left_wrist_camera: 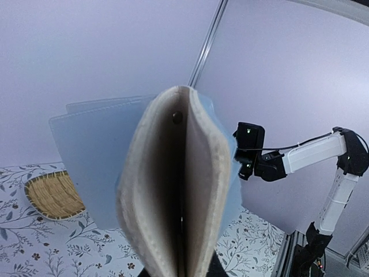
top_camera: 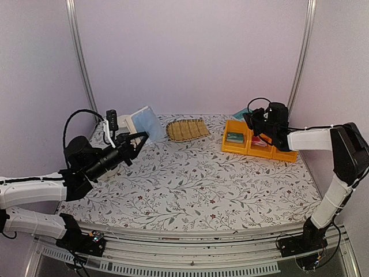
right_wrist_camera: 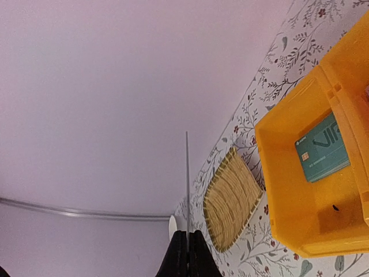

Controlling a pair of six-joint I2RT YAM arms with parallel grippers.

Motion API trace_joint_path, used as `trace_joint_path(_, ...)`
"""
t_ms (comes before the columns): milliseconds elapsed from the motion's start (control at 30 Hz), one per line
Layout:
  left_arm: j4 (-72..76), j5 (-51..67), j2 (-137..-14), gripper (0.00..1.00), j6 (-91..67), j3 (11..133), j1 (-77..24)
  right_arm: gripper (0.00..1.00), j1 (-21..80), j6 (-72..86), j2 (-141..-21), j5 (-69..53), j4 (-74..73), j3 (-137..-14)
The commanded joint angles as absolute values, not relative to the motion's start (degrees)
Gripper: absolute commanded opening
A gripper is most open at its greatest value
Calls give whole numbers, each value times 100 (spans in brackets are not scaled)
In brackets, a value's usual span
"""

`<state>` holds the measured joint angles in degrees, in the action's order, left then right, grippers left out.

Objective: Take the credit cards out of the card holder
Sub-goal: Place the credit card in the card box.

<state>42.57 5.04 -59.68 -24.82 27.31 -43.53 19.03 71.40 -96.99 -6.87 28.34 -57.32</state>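
Observation:
My left gripper (top_camera: 136, 138) is shut on the card holder (top_camera: 144, 122) and holds it up above the table's far left. In the left wrist view the card holder (left_wrist_camera: 173, 190) fills the middle: beige leaves slightly parted, pale blue glossy pockets fanning out behind, dark fingers just showing at the bottom edge. My right gripper (top_camera: 252, 119) hovers over the yellow bin (top_camera: 242, 147), shut on a thin card (right_wrist_camera: 187, 184) seen edge-on; a teal corner of that card (top_camera: 240, 113) shows from above. Another teal credit card (right_wrist_camera: 323, 149) lies in the bin's left compartment.
A woven straw mat (top_camera: 187, 129) lies at the back middle of the floral tablecloth (top_camera: 190, 179). The bin's middle compartment holds something red (top_camera: 259, 141). A white object (top_camera: 124, 123) stands behind the left gripper. Walls and metal posts close in the back.

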Motion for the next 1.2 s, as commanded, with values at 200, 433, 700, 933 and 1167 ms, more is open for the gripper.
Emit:
trace_joint_path(200,4040,360,-5547,0,-2201,2560,-4173,1,2262,10383,-11349,1569,2907,-6526)
trace_joint_path(433,3997,366,-5449,0,-2201,2475,-4098,2,2338,10715,-11687,1930,2204,-7172)
trace_joint_path(700,4018,406,-5429,0,-2239,2439,-4045,2,2395,10943,-11909,1883,1898,-7338)
trace_joint_path(933,4025,472,-5401,0,-2285,2429,-4017,2,2495,10996,-12235,1743,1649,-7667)
trace_joint_path(1167,3975,458,-5299,0,-2276,2373,-3975,2,2497,11024,-12420,1947,1212,-7962)
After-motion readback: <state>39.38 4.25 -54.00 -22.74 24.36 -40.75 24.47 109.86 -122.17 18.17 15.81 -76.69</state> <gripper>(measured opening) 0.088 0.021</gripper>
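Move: The right hand, with the teal card pinched in its fingers, hangs above and short of the yellow card box. The middle of the box's left compartment is about 5 cm ahead, 2 cm left and 17 cm below it. The middle compartment with the red cards lies some 4 cm ahead and 10 cm right, and the basket 8 cm ahead and 26 cm left, both low on the table. From the left hand, the left compartment is roughly 28 cm ahead, 41 cm right and 27 cm down. Down and somewhat forward, fast at first, the right hand takes the teal card towards the left compartment; it backs up about 2 cm, then sinks again, ending some 13 cm lower. The wrist swings clockwise about 30 degrees, tips its fingers down and rolls its left side up; the fingers stay shut on the card. The left hand keeps the card holder pinched and drifts a little left. ##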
